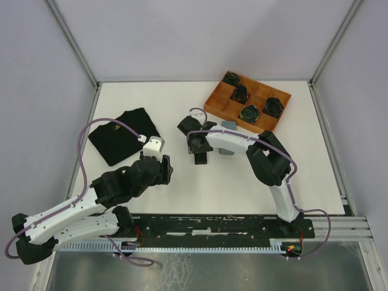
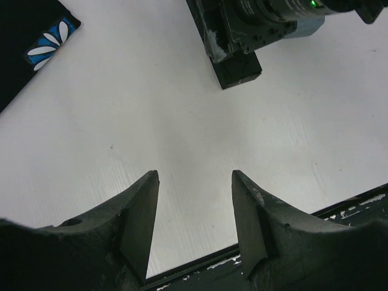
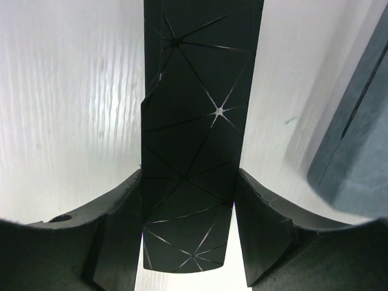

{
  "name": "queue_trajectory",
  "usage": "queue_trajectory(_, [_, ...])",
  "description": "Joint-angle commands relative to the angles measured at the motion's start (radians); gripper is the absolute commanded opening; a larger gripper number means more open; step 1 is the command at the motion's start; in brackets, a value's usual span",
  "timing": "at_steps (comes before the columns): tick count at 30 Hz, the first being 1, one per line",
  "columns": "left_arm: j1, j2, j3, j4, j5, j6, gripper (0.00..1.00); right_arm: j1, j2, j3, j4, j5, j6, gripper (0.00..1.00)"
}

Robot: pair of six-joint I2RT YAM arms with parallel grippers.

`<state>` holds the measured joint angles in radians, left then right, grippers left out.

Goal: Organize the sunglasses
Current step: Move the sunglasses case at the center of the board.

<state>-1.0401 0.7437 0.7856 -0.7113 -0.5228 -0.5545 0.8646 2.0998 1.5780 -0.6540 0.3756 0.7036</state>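
No red or orange-yellow sunglasses show in any view. My right gripper [image 1: 197, 145] is shut on a black oblong case [image 3: 194, 151] with thin silver lines. Its jaws press both long sides, and the case end sticks out toward the near side [image 1: 200, 159]. The case is low over the white table. A grey-blue case [image 3: 357, 151] lies just to its right, also seen in the top view [image 1: 228, 125]. My left gripper [image 2: 194, 176] is open and empty above bare table, left of and nearer than the right gripper [image 2: 242, 36]. In the top view my left gripper [image 1: 163, 168] hangs mid-left.
A black cloth [image 1: 121, 136] with a blue-white flower patch [image 2: 45, 45] lies at the left. A wooden tray [image 1: 213, 104] with compartments holding dark rolled items stands at the back right. A black rail [image 1: 212, 225] runs along the near edge.
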Motion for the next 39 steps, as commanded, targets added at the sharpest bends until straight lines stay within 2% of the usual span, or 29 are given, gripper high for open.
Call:
queue_trajectory(1, [0.001,-0.015,0.036,0.0,-0.046,-0.046,0.59,-0.051,0.055,0.084,-0.023,0.044,-0.003,0.63])
queue_trajectory(8, [0.002,-0.032,0.032,-0.005,-0.048,-0.053,0.61,-0.094,0.124,0.181,-0.045,0.026,-0.023,0.67])
queue_trajectory(13, [0.001,-0.034,0.032,-0.004,-0.048,-0.053,0.63,-0.1,0.128,0.224,-0.054,0.027,-0.052,0.76])
queue_trajectory(18, [0.001,-0.026,0.032,0.0,-0.048,-0.051,0.68,-0.107,0.066,0.195,-0.017,0.008,-0.099,0.85])
queue_trajectory(22, [0.001,-0.023,0.033,0.007,-0.077,-0.05,0.75,-0.11,-0.035,0.137,0.041,-0.064,-0.168,0.92])
queue_trajectory(27, [0.002,-0.018,0.038,0.041,-0.107,-0.042,0.88,-0.111,-0.251,-0.006,0.134,-0.083,-0.241,0.94])
queue_trajectory(31, [0.007,0.033,0.039,0.088,-0.132,-0.043,0.93,-0.113,-0.395,-0.077,0.136,-0.128,-0.317,0.94])
queue_trajectory(34, [0.06,0.103,0.043,0.142,-0.094,-0.026,0.95,-0.12,-0.513,-0.157,0.147,-0.157,-0.358,0.94])
queue_trajectory(39, [0.259,0.159,0.061,0.191,0.064,-0.021,0.96,-0.132,-0.736,-0.338,0.141,-0.185,-0.361,0.94])
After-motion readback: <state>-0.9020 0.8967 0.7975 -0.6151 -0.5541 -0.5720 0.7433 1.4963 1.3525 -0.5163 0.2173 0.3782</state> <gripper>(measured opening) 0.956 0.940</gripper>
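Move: The right hand already holds the black sunglasses case near its near end, the case's middle about 4 cm ahead. Its spot on the board is centred some 10 cm ahead and 1 cm right, just below hand height. Level with that spot, the blue-grey case lies about 11 cm right of the hand; the wooden box is roughly 25 cm ahead and 20 cm right. From the left hand the spot is about 25 cm ahead, 11 cm right and 17 cm below. Still pinching the black case by its sides, the right hand takes it about 5 cm forward alongside the blue-grey case, settling slightly, then opens and lets go. It climbs nearly 20 cm while drawing back and drifting right, the fingers tilting up and forward. Late on, the left hand opens wide and moves some 4 cm forward. ##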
